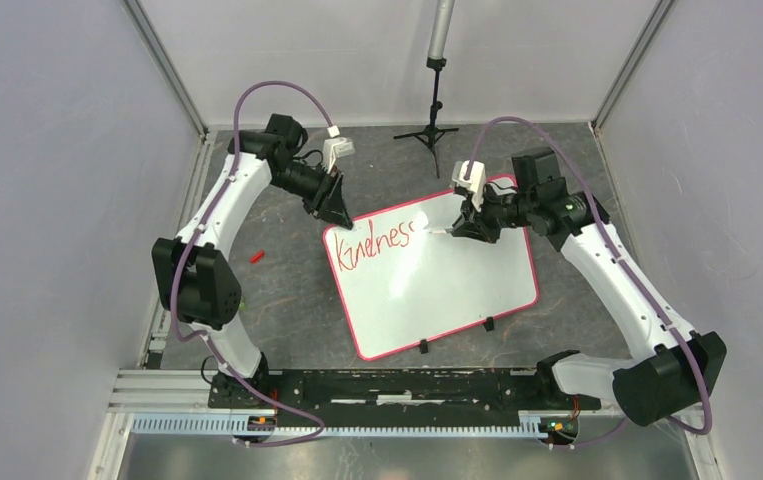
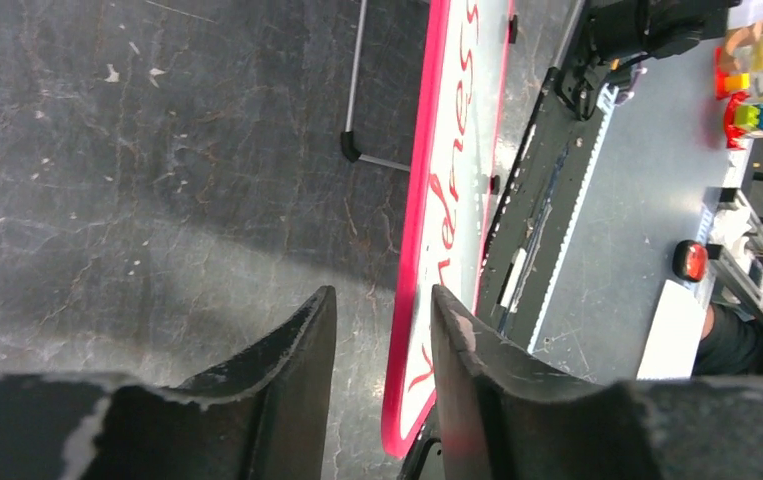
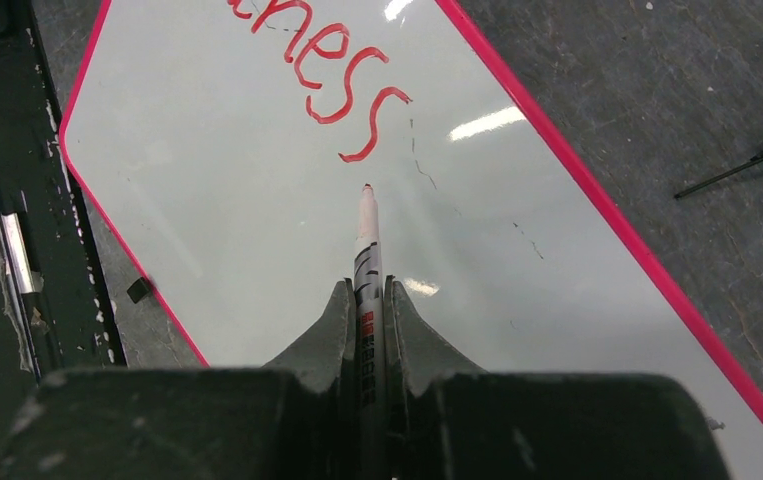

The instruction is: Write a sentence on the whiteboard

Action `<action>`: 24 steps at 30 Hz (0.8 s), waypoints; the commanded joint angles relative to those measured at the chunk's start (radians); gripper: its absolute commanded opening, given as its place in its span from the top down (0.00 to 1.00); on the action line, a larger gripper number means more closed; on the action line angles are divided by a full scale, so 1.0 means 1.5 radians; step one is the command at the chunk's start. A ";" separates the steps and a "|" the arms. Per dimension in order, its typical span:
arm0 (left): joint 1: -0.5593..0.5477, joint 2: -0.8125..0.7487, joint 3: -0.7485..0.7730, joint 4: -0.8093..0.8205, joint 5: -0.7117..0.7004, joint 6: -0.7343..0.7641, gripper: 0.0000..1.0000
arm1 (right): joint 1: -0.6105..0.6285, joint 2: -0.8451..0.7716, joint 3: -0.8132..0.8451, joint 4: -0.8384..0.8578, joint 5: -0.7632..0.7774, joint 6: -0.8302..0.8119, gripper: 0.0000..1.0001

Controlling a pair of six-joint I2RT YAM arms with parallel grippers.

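Observation:
The whiteboard (image 1: 437, 290) lies tilted on the dark table, with a pink-red rim. The sentence (image 1: 375, 248) on it reads "Kindness" in red, along the far-left part. My right gripper (image 1: 457, 230) is over the board's far edge, shut on a white marker (image 3: 366, 235). The marker's red tip sits just past the last "s" (image 3: 367, 120). My left gripper (image 1: 335, 212) is at the board's far-left corner. In the left wrist view its jaws (image 2: 382, 292) stand apart, with the whiteboard's rim (image 2: 419, 230) showing in the gap close to the right finger.
A small red cap (image 1: 256, 256) lies on the table left of the board. A black tripod stand (image 1: 435, 110) rises behind the board. Two black clips (image 1: 423, 347) sit on the board's near edge, above the black rail (image 1: 397, 385).

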 commanded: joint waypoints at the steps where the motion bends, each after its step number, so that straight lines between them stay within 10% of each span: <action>1: 0.000 -0.025 -0.049 0.044 0.081 -0.035 0.52 | -0.016 -0.005 0.041 -0.002 -0.014 -0.009 1.00; 6: 0.003 -0.041 -0.115 0.115 0.110 -0.087 0.56 | -0.023 0.003 0.048 0.004 -0.028 0.000 1.00; 14: 0.003 -0.004 -0.078 -0.001 0.108 0.012 0.97 | -0.035 0.006 0.054 -0.021 -0.016 -0.028 1.00; 24: 0.002 0.016 -0.043 -0.187 0.037 0.153 0.97 | -0.050 0.002 0.042 -0.051 -0.039 -0.060 1.00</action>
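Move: The whiteboard's upper edge, which my open left hand goes for, is about 2 cm back, 1 cm right and 2 cm below. From that hand, the board's left corner lies about 6 cm left and 3 cm back, and the red word "kindness" some 7 cm right and 5 cm back. My right hand has the pen near blank board about 1 cm ahead, 3 cm left and 5 cm below; the last "s" is level, 8 cm left and 6 cm below. I dip my open left hand about 2.5 cm down and 2 cm back over the whiteboard's upper edge, twist some 10 to 15 degrees, and pinch the edge while rising slightly. Still drawing back, I end about 4 cm nearer my base. My right hand keeps the pen and shifts about 2 cm right and a little forward, away from the last "s". ##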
